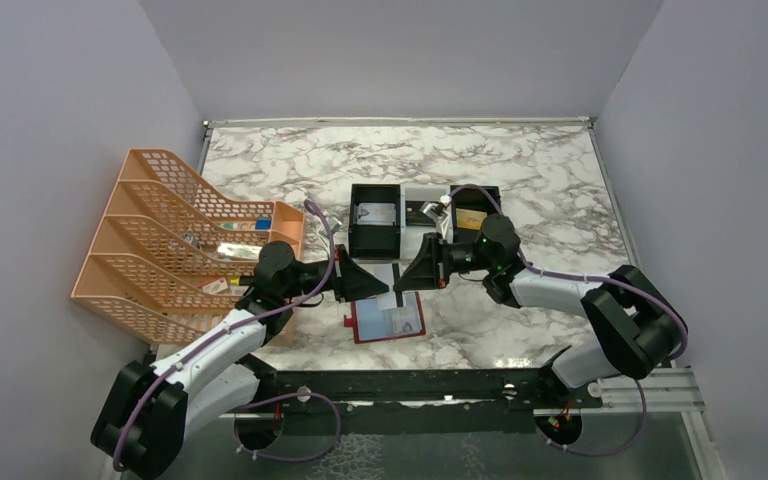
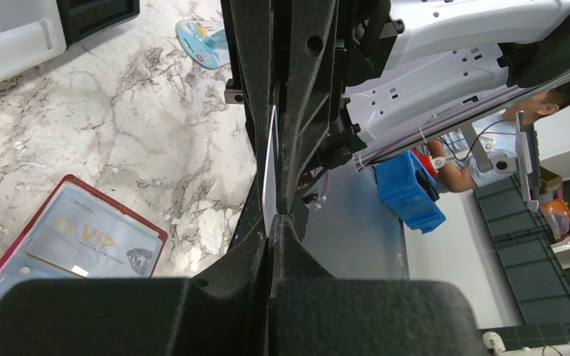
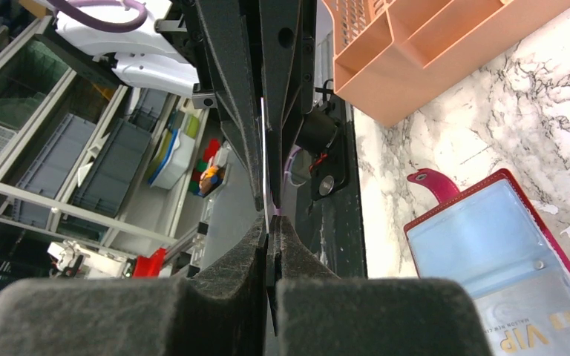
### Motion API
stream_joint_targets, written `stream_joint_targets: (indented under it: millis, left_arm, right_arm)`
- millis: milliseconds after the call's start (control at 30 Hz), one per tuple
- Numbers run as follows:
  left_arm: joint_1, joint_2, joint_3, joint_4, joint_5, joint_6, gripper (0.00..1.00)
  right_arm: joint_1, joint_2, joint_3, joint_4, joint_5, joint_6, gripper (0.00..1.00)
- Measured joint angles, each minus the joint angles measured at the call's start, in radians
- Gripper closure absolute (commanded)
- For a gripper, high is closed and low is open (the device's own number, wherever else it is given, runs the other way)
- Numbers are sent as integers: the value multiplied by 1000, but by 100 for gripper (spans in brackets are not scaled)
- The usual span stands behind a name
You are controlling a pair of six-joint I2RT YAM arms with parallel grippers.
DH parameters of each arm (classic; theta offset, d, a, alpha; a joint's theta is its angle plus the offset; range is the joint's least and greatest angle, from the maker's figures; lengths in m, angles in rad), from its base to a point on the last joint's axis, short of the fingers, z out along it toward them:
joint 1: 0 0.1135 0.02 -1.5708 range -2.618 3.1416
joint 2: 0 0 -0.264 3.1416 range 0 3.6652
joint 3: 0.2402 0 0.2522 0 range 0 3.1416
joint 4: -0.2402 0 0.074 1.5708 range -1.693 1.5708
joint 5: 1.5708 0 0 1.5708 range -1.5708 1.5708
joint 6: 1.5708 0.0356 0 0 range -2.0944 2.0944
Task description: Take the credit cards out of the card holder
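The card holder lies open on the marble, red-bordered with pale blue panels; a VIP credit card still sits in a pocket. Above it my two grippers meet tip to tip. A silvery-white credit card lies flat between them. My left gripper is shut on one end of it, and my right gripper is shut on the other end. The same card shows as a thin pale line in the right wrist view, with the holder below right.
A black-and-white three-compartment tray stands behind the holder, with a silver card and a gold card in it. An orange file rack fills the left side. A clear light-blue packet lies on the marble.
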Motion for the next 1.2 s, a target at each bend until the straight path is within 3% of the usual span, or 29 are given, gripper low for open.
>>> stream_joint_targets:
  millis: [100,167,200,367,467,733,967,1200]
  left_arm:
    - [0,-3,0,2,-1,-1,49]
    - [0,-4,0,1,-2,-6,13]
    - [0,-5,0,0,-4,-6,2]
    - [0,-29,3,-55,-53,-12,1]
    - [0,-61,55,-237,-146,53,1]
    - [0,-156,325,-801,-636,262,1]
    - [2,-191,382,-1048,-903,360,1]
    - [2,-270,387,-1144,-1068,443,1]
  right_arm:
    - [0,0,0,10,-2,1,99]
    - [0,-7,0,2,5,-14,99]
    - [0,-16,1,-18,17,-31,99]
    - [0,-98,45,-239,160,-191,99]
    - [0,-143,100,-405,298,-303,99]
    - [0,-164,230,-706,590,-517,99]
    - [46,-73,431,-885,853,-670,99]
    - [153,129,648,-1012,1142,-868,99]
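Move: About 19 cm ahead of the right hand, 5 cm to its left and 14 cm below lies the tray's left black compartment, where the credit card is bound. The white compartment is level with it, some 7 cm right of the hand; the open card holder lies 2 cm back, 1 cm left and 15 cm below the hand. That card's middle is about 1 cm to the right of the left hand, whose fingers still grip it; the orange organizer stands roughly 42 cm to that hand's left, 12 cm ahead and 12 cm lower. Opening wide, the left fingers let go of the card, then that hand swings away left about 15 cm and forward 8 cm towards the organizer, turning to point forward and down. The right hand keeps its pinch and carries the card forward some 18 cm, almost level, to the left black compartment, its fingers swinging clockwise and tipping down to point forward-left. ##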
